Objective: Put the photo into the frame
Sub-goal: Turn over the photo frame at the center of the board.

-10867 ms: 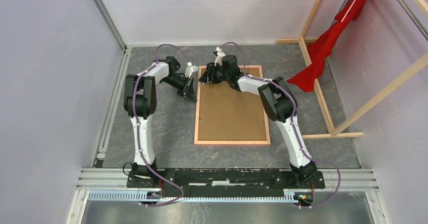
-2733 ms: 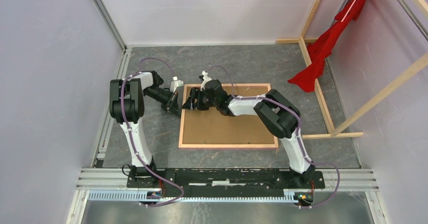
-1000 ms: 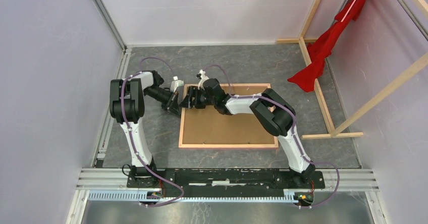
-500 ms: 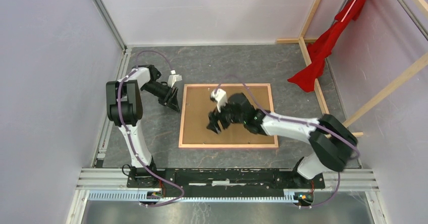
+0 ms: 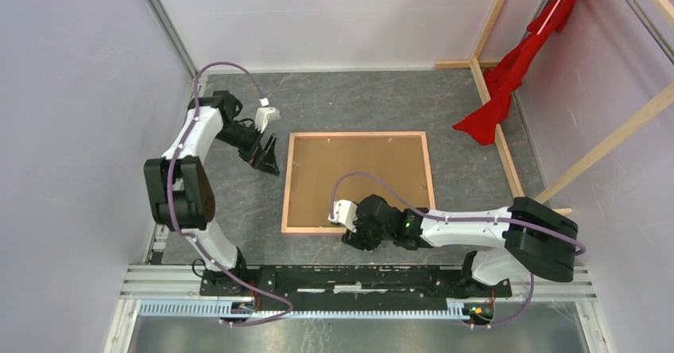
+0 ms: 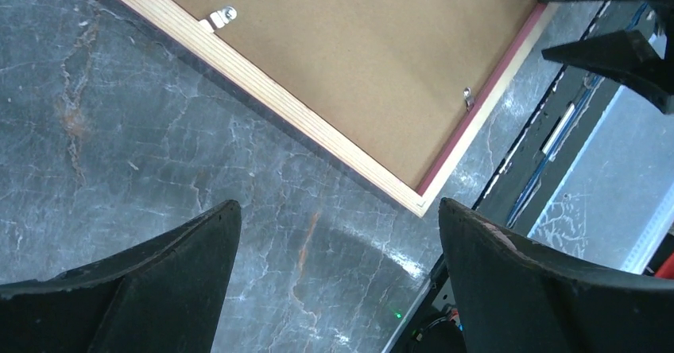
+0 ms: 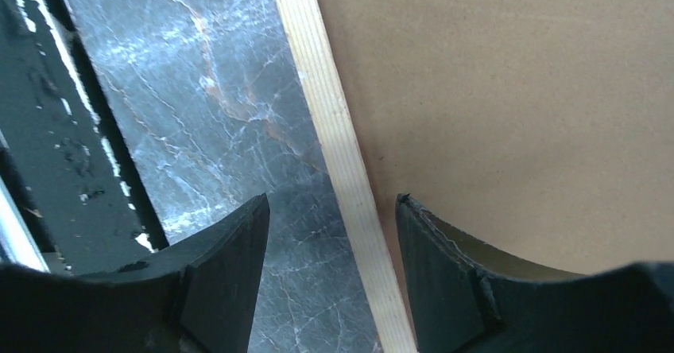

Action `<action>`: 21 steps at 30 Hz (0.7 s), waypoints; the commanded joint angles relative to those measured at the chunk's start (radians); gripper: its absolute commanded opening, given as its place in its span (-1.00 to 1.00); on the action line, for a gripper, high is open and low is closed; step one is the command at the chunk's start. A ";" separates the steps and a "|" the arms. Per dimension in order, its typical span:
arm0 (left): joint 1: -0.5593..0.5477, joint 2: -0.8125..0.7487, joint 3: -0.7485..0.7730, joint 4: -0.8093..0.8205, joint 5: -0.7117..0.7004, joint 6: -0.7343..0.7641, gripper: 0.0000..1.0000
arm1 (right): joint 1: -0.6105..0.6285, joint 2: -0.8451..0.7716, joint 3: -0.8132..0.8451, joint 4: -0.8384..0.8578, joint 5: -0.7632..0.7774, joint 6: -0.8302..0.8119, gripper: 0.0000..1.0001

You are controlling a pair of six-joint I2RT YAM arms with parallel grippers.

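The frame (image 5: 287, 180) lies back-up on the grey marbled table, with its pale wood rim (image 6: 278, 102) and a pink edge (image 6: 494, 87) showing. Inside it sits the photo (image 5: 358, 174), face down, so only its brown hardboard back (image 6: 358, 43) is visible. Small metal clips (image 6: 219, 17) sit on the rim. My left gripper (image 5: 269, 156) hangs open over bare table just left of the frame, holding nothing. At the frame's near edge my right gripper (image 5: 350, 232) is open. Its fingers (image 7: 226, 273) stand either side of the wood rim (image 7: 338, 146) without closing on it.
A red cloth (image 5: 517, 67) hangs on bare wooden beams (image 5: 509, 162) at the right. The black base bar and aluminium rail (image 5: 358, 277) run along the near edge, close to my right gripper. Walls stand on the left, right and far sides.
My left gripper has opened wide and drawn back from the frame's left rim. The right arm has swung from the frame's far-left corner across the board to its near edge.
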 commanded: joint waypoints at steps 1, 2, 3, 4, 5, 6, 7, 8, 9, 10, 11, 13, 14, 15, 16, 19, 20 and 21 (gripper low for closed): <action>0.006 -0.108 -0.061 -0.031 -0.024 0.092 1.00 | 0.027 0.015 0.038 0.005 0.127 -0.059 0.30; 0.006 -0.129 -0.078 -0.031 -0.023 0.108 1.00 | 0.028 0.020 0.039 0.006 0.136 -0.066 0.27; 0.006 -0.149 -0.097 -0.030 -0.023 0.122 1.00 | 0.030 0.030 0.043 0.007 0.140 -0.071 0.22; 0.006 -0.170 -0.114 -0.025 -0.023 0.137 1.00 | 0.031 0.040 0.051 0.004 0.149 -0.075 0.19; 0.006 -0.191 -0.128 -0.022 -0.022 0.153 1.00 | 0.033 0.050 0.057 0.002 0.157 -0.080 0.16; 0.006 -0.211 -0.143 -0.022 -0.019 0.176 1.00 | 0.034 0.061 0.064 0.002 0.163 -0.086 0.11; 0.006 -0.236 -0.158 -0.024 -0.015 0.211 1.00 | 0.035 0.068 0.069 0.003 0.173 -0.089 0.08; 0.006 -0.265 -0.175 -0.022 -0.011 0.248 1.00 | 0.038 0.077 0.074 0.007 0.179 -0.094 0.05; 0.006 -0.295 -0.197 -0.012 -0.006 0.281 1.00 | 0.038 0.083 0.076 0.012 0.184 -0.100 0.03; 0.006 -0.329 -0.222 0.006 -0.002 0.302 1.00 | 0.039 0.090 0.081 0.013 0.189 -0.104 0.02; 0.006 -0.362 -0.250 0.024 0.000 0.322 1.00 | 0.038 0.098 0.090 0.011 0.192 -0.109 -0.02; 0.004 -0.426 -0.311 0.050 0.006 0.370 1.00 | 0.038 0.111 0.108 0.005 0.193 -0.113 -0.15; 0.005 -0.453 -0.337 0.062 0.006 0.394 1.00 | 0.038 0.118 0.119 0.004 0.189 -0.113 -0.22; 0.006 -0.484 -0.357 0.071 0.002 0.420 1.00 | 0.037 0.124 0.136 0.000 0.186 -0.112 -0.35; 0.003 -0.502 -0.373 0.080 -0.007 0.435 1.00 | 0.038 0.132 0.157 -0.005 0.184 -0.110 -0.50; 0.002 -0.526 -0.387 0.077 -0.020 0.476 1.00 | 0.038 0.153 0.227 -0.020 0.185 -0.103 -0.88; 0.001 -0.529 -0.389 0.058 -0.020 0.505 1.00 | 0.038 0.157 0.246 -0.021 0.187 -0.097 -0.96; 0.001 -0.534 -0.392 0.038 -0.020 0.537 1.00 | 0.038 0.163 0.274 -0.024 0.187 -0.091 -1.00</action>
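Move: The photo frame's near bar runs sideways between the right hand's open fingers, about 1 cm ahead of the hand point and 1 cm below it; the frame's near left corner lies some 17 cm to this hand's left and 1 cm ahead. For the left hand, that corner is about 15 cm back, 1 cm to the right and 10 cm below. The spot of near bar that the right hand takes is 15 cm back and 19 cm right of the left hand. The right hand eases forward about 2.5 cm, then some 2 cm to its left, tilting slightly as its open fingers close across the photo frame's near bar and pinch it, one finger on the outer side and one on the inner. Meanwhile the left hand, open and holding nothing, draws back about 8 cm and rises a little beside the frame's left bar towards the near left corner, its wrist turning by nearly 30 degrees, partly clockwise. ##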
